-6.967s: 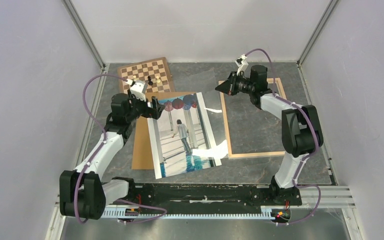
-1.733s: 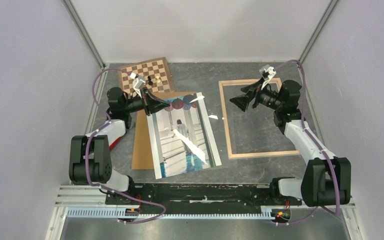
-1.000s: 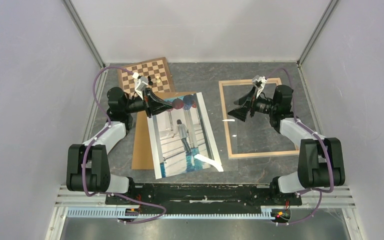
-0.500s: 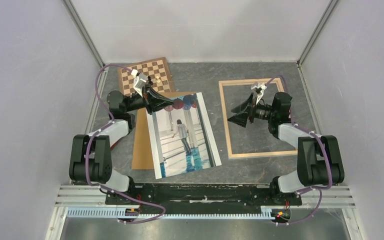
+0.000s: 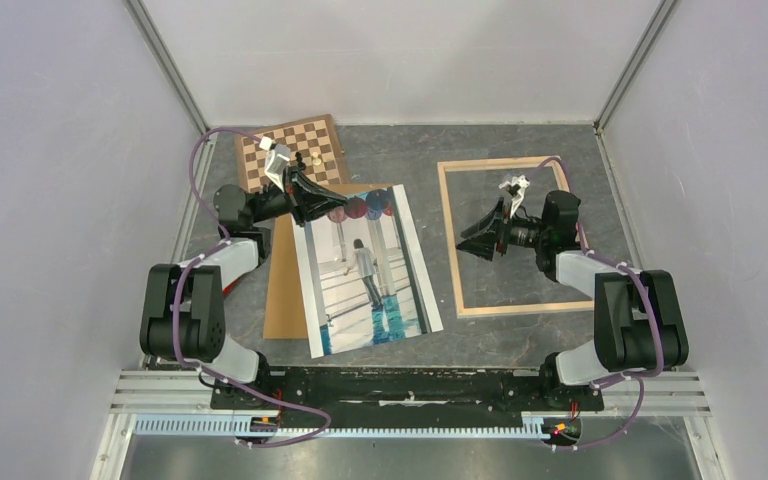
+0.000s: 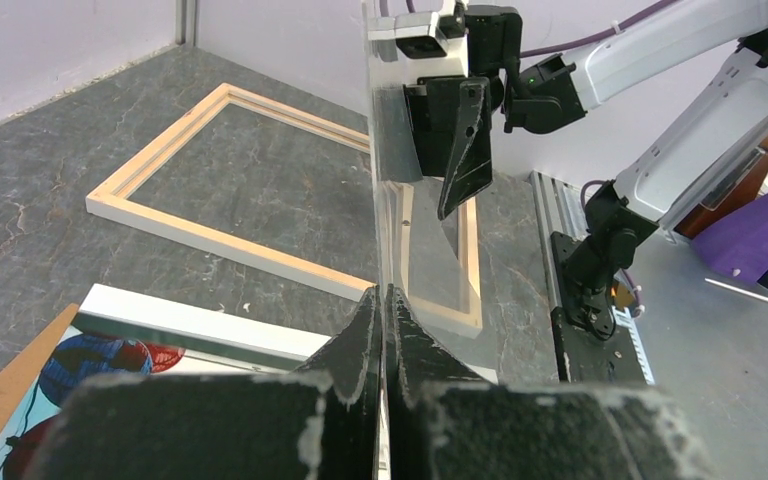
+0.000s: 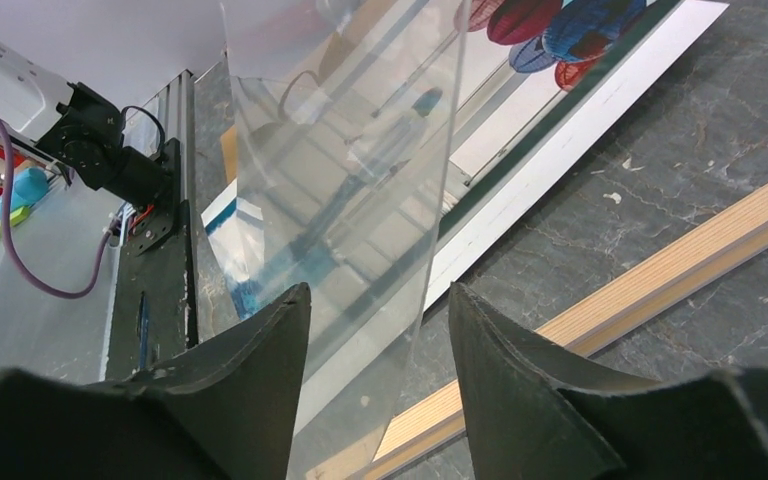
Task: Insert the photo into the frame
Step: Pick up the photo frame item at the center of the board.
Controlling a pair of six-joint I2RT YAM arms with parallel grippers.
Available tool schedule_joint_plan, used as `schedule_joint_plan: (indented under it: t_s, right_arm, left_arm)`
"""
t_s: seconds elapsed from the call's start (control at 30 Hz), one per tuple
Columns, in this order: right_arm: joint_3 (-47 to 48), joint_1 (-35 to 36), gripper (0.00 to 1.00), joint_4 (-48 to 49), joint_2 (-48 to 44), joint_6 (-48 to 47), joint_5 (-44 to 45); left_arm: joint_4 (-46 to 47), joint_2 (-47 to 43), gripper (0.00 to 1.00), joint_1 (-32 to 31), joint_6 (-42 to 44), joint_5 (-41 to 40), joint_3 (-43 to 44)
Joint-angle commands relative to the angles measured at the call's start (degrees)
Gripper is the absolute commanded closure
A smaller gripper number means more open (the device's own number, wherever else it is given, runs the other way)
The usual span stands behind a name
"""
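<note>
The photo (image 5: pixel 365 270) lies face up on a brown backing board (image 5: pixel 282 290), left of centre. To its right the empty frame (image 5: pixel 452 250) lies flat on the table. My left gripper (image 5: pixel 330 205) hovers over the photo's top edge, shut on one edge of a clear sheet (image 6: pixel 390 225) that stands on edge and reaches across toward the frame. My right gripper (image 5: pixel 465 243) is over the frame's left bar. Its jaws stand apart on either side of the sheet's far edge (image 7: pixel 340 170). The photo (image 7: pixel 570 25) and a frame bar (image 7: pixel 660 270) show behind the right gripper (image 7: pixel 380 290).
A checkered chessboard (image 5: pixel 290 150) with a few pieces lies at the back left, behind the left arm. Grey walls close in both sides and the back. The black rail (image 5: pixel 410 385) with both arm bases runs along the near edge.
My right gripper has opened its jaws around the sheet's edge and shifted slightly nearer over the frame's left bar. My left gripper has shut on the sheet and moved up.
</note>
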Motion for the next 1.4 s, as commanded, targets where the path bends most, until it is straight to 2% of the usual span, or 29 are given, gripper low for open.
schedule_joint_plan:
  t_s: [0.0, 0.3, 0.5, 0.63, 0.7, 0.83, 0.9, 1.03, 1.13, 1.23, 1.37]
  right_arm:
    - [-0.7, -0.1, 0.46, -0.7, 0.5, -3.1, -2.1]
    - [-1.1, -0.1, 0.58, -1.4, 1.0, -3.8, -4.0]
    - [-0.5, -0.1, 0.76, -1.3, 0.9, -3.6, -5.6]
    - [0.1, -0.1, 0.83, -2.1, -0.3, -3.8, -5.5]
    - [0.9, -0.2, 0.85, -4.4, -0.8, -5.3, -5.5]
    - [4.2, -0.7, 0.87, -16.6, -2.0, -14.8, -4.9]
    - [5.1, -1.1, 0.87, -19.4, -2.5, -16.6, -4.9]
    - [6.3, -3.1, 1.0, -23.7, -4.0, -19.2, -5.2]
    - [6.6, -4.2, 1.0, -24.8, -5.3, -19.5, -5.1]
    - [7.0, -5.0, 1.0, -26.3, -6.6, -19.6, -5.1]
    - [7.0, -5.6, 1.0, -28.4, -8.5, -19.1, -4.3]
  left_arm:
    - [1.4, -2.1, 0.98, 0.1, 1.0, -1.3, 1.2]
    - [0.4, -2.2, 0.98, 0.1, 2.2, -1.6, 0.8]
    - [-1.6, -2.4, 0.98, 0.0, 4.2, -1.9, 0.6]
    - [-4.6, -2.7, 0.98, 0.0, 6.7, -2.1, 0.5]
    - [-6.1, -3.0, 0.98, 0.1, 8.0, -2.2, 0.7]
    - [-10.8, -3.8, 0.98, 0.1, 11.3, -2.5, 1.3]
    - [-13.4, -4.2, 0.97, 0.1, 13.2, -2.7, 1.4]
    - [-17.5, -4.8, 0.95, 0.0, 16.3, -3.0, 2.0]
    - [-18.9, -5.0, 0.91, 0.1, 17.2, -3.2, 2.2]
    - [-21.2, -5.1, 0.82, 0.1, 18.4, -3.5, 2.8]
    - [-24.2, -5.5, 0.54, 0.0, 20.4, -5.1, 3.5]
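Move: Between the two hands hangs the clear sheet: one end is already pinched in the left fingers, and its middle lies about 12 cm to that hand's right, 2 cm back and 5 cm lower. From the open right hand the same middle is some 12 cm left, level fore-and-aft and 6 cm up. On the board, 14 cm below the right hand, the wooden frame's middle is 6 cm ahead and 9 cm right, the photo's 21 cm left and level with it. Easing back about 2 cm and down 1 cm, the right hand shuts its half-open fingers on the clear sheet's end between them, then draws off some 2 cm to the right and 2 cm up with the sheet pinched. The left hand keeps its grip while sinking and edging forward by 1–2 cm, and opens its fingers only once the right is nearly shut. ##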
